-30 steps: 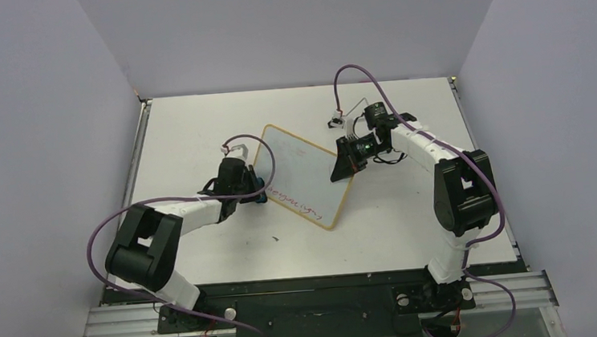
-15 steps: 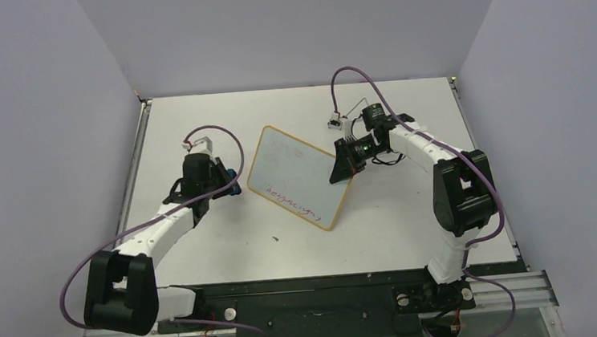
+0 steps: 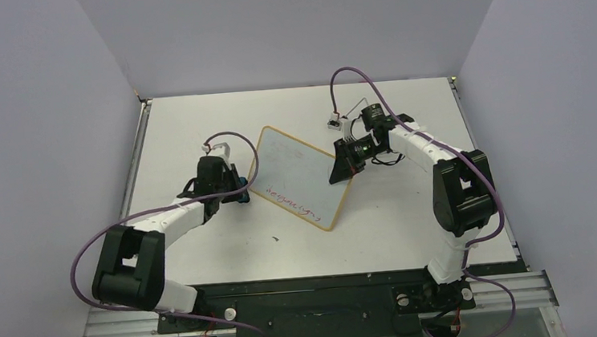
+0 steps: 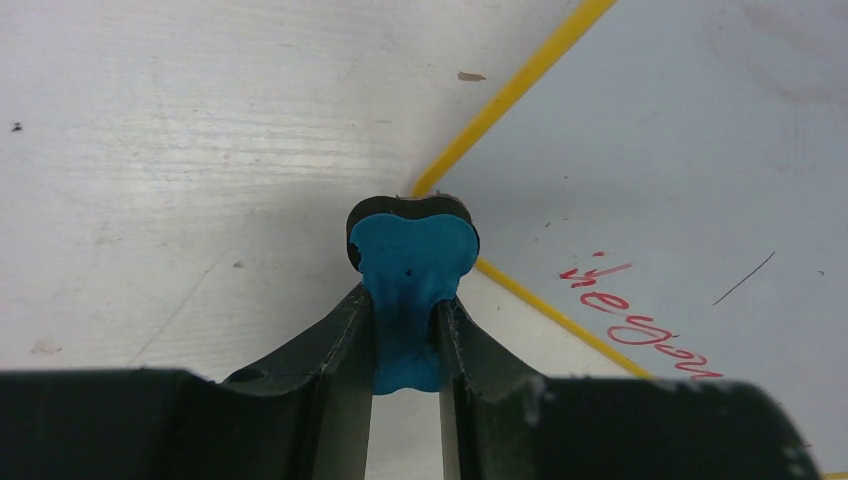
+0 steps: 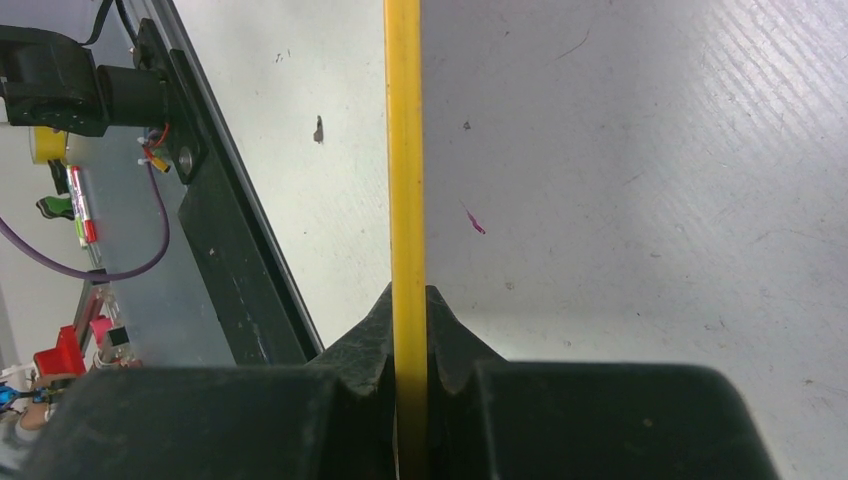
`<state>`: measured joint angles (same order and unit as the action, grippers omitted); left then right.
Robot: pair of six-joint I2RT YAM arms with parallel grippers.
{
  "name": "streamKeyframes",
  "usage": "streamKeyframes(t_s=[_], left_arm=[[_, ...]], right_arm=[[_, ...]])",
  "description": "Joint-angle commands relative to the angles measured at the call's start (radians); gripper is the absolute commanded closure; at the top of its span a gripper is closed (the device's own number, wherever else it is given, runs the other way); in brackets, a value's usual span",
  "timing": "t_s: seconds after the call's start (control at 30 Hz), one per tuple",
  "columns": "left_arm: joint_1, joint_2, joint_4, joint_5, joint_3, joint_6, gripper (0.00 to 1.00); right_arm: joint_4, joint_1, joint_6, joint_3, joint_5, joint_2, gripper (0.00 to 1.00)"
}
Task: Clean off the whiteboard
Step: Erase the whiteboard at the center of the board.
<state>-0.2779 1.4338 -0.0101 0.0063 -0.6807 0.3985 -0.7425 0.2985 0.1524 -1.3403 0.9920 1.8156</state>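
Observation:
The whiteboard (image 3: 296, 175) lies turned like a diamond in the middle of the table, yellowish frame around it, red handwriting (image 3: 294, 203) along its near-left side. In the left wrist view the board's corner (image 4: 520, 90) and red writing (image 4: 640, 330) show to the right. My left gripper (image 3: 237, 191) sits just off the board's left corner, shut on a blue-and-black eraser block (image 4: 410, 265). My right gripper (image 3: 345, 167) is shut on the board's right edge; its frame (image 5: 405, 180) runs straight between the fingers (image 5: 450, 340).
A small white-and-black wrist camera is mounted on the right arm. Grey walls close in the table on three sides. The black base rail (image 3: 312, 284) runs along the near edge. Purple cables loop off both arms.
My left gripper with the eraser swung away from the board's left edge toward the far left, then came back close to the left corner. The right arm and board stayed put.

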Motion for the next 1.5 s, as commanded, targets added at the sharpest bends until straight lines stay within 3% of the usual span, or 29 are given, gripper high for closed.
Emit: streamKeyframes(t_s=[0.0, 0.33, 0.73, 0.97, 1.1, 1.47], left_arm=[[-0.052, 0.036, -0.198, -0.069, 0.020, -0.005, 1.00], [-0.130, 0.100, -0.497, -0.251, 0.110, 0.102, 1.00], [-0.130, 0.126, -0.560, -0.375, 0.185, 0.167, 1.00], [-0.142, 0.170, -0.565, -0.326, 0.157, 0.169, 1.00], [-0.180, 0.197, -0.644, -0.297, 0.179, 0.182, 1.00], [-0.238, 0.203, -0.774, -0.064, 0.170, 0.201, 1.00]], right_arm=[[-0.031, 0.020, 0.015, 0.010, -0.038, -0.027, 1.00], [-0.032, 0.023, 0.018, 0.009, -0.026, -0.029, 1.00], [-0.028, 0.064, 0.015, 0.012, 0.017, -0.025, 1.00], [-0.028, 0.065, 0.017, 0.012, 0.023, -0.025, 1.00], [-0.028, 0.065, 0.018, 0.012, 0.026, -0.025, 1.00], [-0.030, 0.070, 0.021, 0.010, 0.023, -0.021, 1.00]])
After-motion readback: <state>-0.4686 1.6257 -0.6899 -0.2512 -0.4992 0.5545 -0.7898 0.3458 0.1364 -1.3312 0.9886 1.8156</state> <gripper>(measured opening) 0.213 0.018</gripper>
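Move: The left hand, still gripping the eraser, hangs just off the whiteboard: the board's left corner is about 3 cm to its right, level with it fore and aft, and some 3 cm below. The board's middle lies roughly 16 cm right and 2 cm ahead; the remaining red writing is about 14 cm right and 5 cm back. From the right hand, which holds the board, that left corner is some 24 cm left, the middle 10 cm left and 1 cm ahead. The eraser comes onto the whiteboard near its left corner: the left hand eases right, forward and down, swings back left, then sweeps right again, ending about 5 cm right and 3 cm ahead, its fingers tipped up some 15 degrees and the grip kept. The right hand keeps its pinch on the board and shifts about 2 cm back and slightly left. ##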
